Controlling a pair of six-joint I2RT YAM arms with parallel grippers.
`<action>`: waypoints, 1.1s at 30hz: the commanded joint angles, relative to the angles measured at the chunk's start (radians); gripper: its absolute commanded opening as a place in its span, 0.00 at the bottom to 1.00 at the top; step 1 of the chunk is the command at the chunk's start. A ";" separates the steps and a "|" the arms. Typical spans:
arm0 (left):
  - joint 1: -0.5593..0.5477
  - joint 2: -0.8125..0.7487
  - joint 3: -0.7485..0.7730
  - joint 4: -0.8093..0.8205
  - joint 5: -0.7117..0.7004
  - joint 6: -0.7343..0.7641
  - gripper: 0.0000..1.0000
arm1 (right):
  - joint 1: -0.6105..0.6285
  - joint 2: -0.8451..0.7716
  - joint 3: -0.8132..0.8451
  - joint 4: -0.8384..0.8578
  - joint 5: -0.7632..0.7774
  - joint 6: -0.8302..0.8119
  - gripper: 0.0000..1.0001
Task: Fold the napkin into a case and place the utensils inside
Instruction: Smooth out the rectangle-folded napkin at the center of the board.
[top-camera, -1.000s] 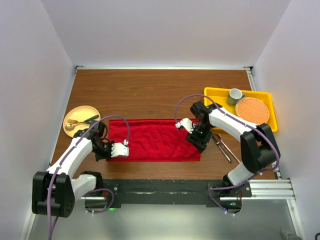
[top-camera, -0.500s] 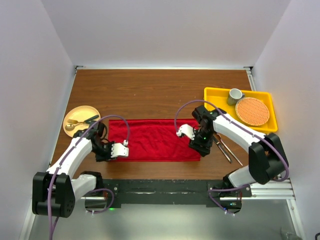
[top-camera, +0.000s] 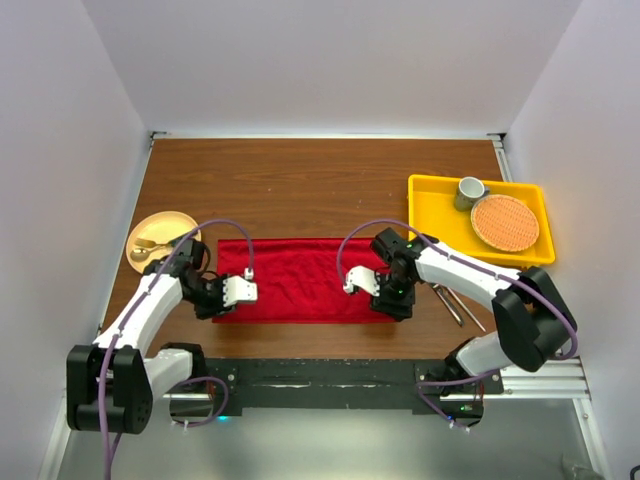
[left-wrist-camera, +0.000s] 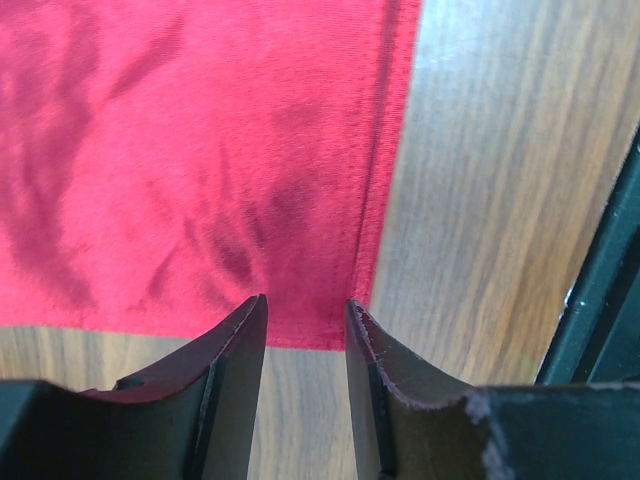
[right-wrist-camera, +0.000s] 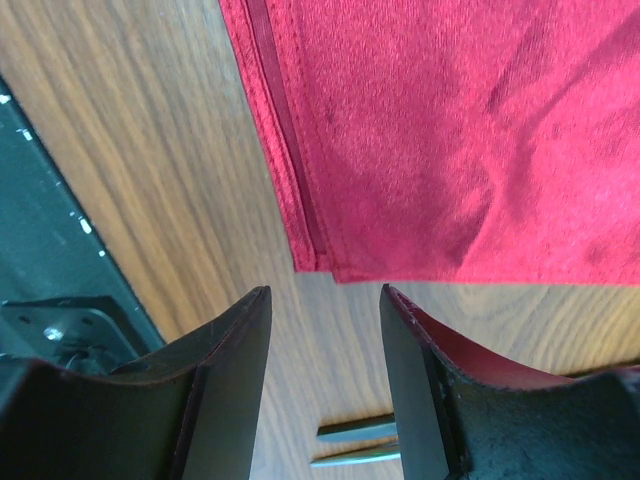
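Note:
The deep-red napkin (top-camera: 305, 280) lies folded into a long flat band across the near middle of the table. My left gripper (top-camera: 222, 303) hovers at its near-left corner. In the left wrist view the left gripper (left-wrist-camera: 305, 305) is open, with the napkin (left-wrist-camera: 180, 150) corner between the fingertips. My right gripper (top-camera: 392, 300) is at the near-right corner. In the right wrist view the right gripper (right-wrist-camera: 325, 290) is open and empty, just short of the layered napkin (right-wrist-camera: 450, 130) corner. The silver utensils (top-camera: 450, 303) lie on the wood right of the napkin, and the utensils' (right-wrist-camera: 355, 445) ends show under my right jaws.
A yellow tray (top-camera: 430, 182) at the back right holds a grey cup (top-camera: 470, 190) and a round orange woven mat (top-camera: 505, 222). A wooden plate (top-camera: 165, 225) with gold cutlery sits at the left. The black base rail (top-camera: 320, 380) runs along the near edge.
My left gripper was shut at the napkin's near-left corner and has opened there. My right gripper has moved nearer and slightly left, down the napkin's right end to its near corner.

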 joint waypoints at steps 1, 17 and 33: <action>0.038 0.009 0.053 0.021 0.063 -0.026 0.42 | 0.022 0.005 -0.006 0.076 0.018 -0.005 0.50; 0.057 0.012 0.060 0.036 0.064 -0.040 0.43 | 0.068 0.011 -0.054 0.128 0.057 0.001 0.48; 0.057 0.007 0.061 0.029 0.058 -0.023 0.42 | 0.077 -0.021 -0.037 0.140 0.070 0.033 0.00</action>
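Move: The napkin's near right corner lies almost under the right hand's open fingers, about 1 cm to the left and some 2 cm below. From the right hand the knife stands about 5 cm ahead and 7 cm right, the yellow tray about 19 cm ahead and 15 cm right. The napkin's near left corner is about 2 cm back, 1 cm left and 1 cm below the left hand; the plate sits some 14 cm ahead and 10 cm left of that hand. The right fingers come to pinch the napkin just inside its near right corner: the hand edges left and forward, sinks about 1.5 cm while drawing slightly back, then nudges forward again as the fingers close nearly shut. Meanwhile the left hand shifts about 1.5 cm, mostly forward and a little up, then waits with fingers still half open by the near left edge. ##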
